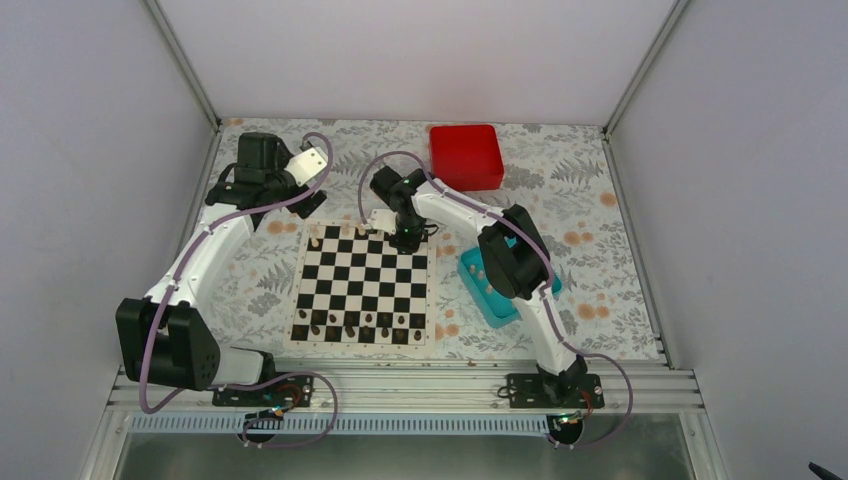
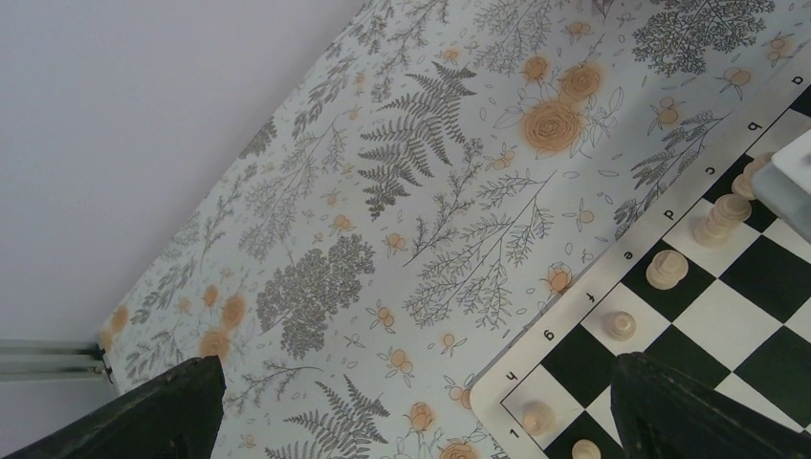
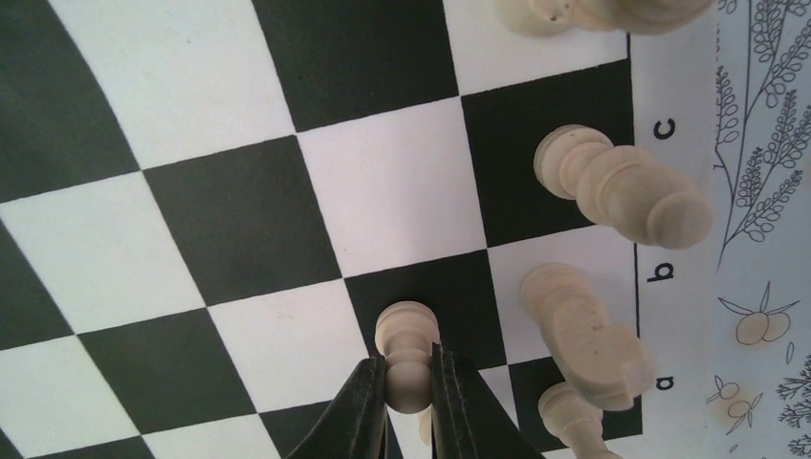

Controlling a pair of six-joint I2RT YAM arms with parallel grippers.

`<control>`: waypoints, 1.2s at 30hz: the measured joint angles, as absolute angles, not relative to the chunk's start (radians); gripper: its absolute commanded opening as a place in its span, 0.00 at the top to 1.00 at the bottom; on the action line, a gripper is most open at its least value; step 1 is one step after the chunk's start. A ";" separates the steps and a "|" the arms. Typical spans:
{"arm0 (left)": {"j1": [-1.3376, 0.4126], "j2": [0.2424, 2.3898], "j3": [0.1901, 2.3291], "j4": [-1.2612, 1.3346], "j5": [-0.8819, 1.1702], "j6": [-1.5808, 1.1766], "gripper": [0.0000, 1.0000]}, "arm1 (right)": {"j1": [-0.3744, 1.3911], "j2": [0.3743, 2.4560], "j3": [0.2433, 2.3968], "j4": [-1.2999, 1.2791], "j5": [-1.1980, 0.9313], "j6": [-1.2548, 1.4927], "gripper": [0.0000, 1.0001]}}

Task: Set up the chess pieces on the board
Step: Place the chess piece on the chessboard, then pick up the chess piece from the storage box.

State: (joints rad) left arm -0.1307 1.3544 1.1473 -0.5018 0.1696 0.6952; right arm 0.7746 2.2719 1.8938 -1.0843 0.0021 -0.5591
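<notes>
The black-and-white board [image 1: 362,280] lies mid-table. Cream chess pieces [image 1: 347,231] stand along its far edge. My right gripper [image 1: 405,240] is low over the board's far right corner. In the right wrist view it [image 3: 409,368] is shut on a cream pawn [image 3: 406,335] whose base rests on a black square of the board [image 3: 230,220]. A cream bishop [image 3: 622,186] and knight [image 3: 583,330] stand beside it in the edge row. My left gripper [image 1: 312,165] is open and empty, raised beyond the board's far left corner; its view [image 2: 421,421] shows the board corner [image 2: 574,296] with cream pieces [image 2: 667,269].
Dark brown pieces [image 1: 350,325] line the board's near rows. A teal tray [image 1: 497,302] with a few pieces sits right of the board, partly under the right arm. A red box [image 1: 466,156] stands at the back. Walls close in left, right and behind.
</notes>
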 measured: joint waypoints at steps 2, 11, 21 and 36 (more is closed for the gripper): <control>-0.131 1.353 1.147 -0.502 0.170 0.695 0.00 | 0.770 2.276 1.894 -1.080 0.006 -0.559 0.88; -0.131 1.347 1.145 -0.502 0.170 0.695 0.00 | 0.764 2.277 1.894 -1.065 0.014 -0.555 0.75; -0.131 1.344 1.145 -0.504 0.170 0.696 0.00 | 0.763 2.274 1.894 -1.070 0.005 -0.556 0.71; -0.131 1.328 1.145 -0.518 0.173 0.703 0.00 | 0.637 1.748 1.634 -1.109 -0.050 -0.557 0.56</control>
State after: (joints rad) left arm -0.1307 1.3281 1.1450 -0.5182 0.1734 0.7029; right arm 0.6369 1.7477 1.6344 -1.1091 -0.0498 -0.5568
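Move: The right hand holds a pale pawn upright by its head over b2; the middle of that square is about 1 cm ahead, level sideways and 3 cm below. The knight stands some 4 cm ahead, the bishop 4 cm ahead and 3 cm left, the neighbouring pawn 1 cm ahead and 3 cm right, all about 2 cm lower. From the left hand, b2 lies roughly 20 cm right, 6 cm back and 20 cm down. Forward by barely 1 cm and a hair down, the right hand eases the held pawn onto b2, the fingers slowly opening to let go of its head. It then lifts away about 14 cm, fast, drawing back a little and swinging some 8 cm right while the fingers open further and the wrist tilts about 15 degrees, fingertips trailing left and forward. ##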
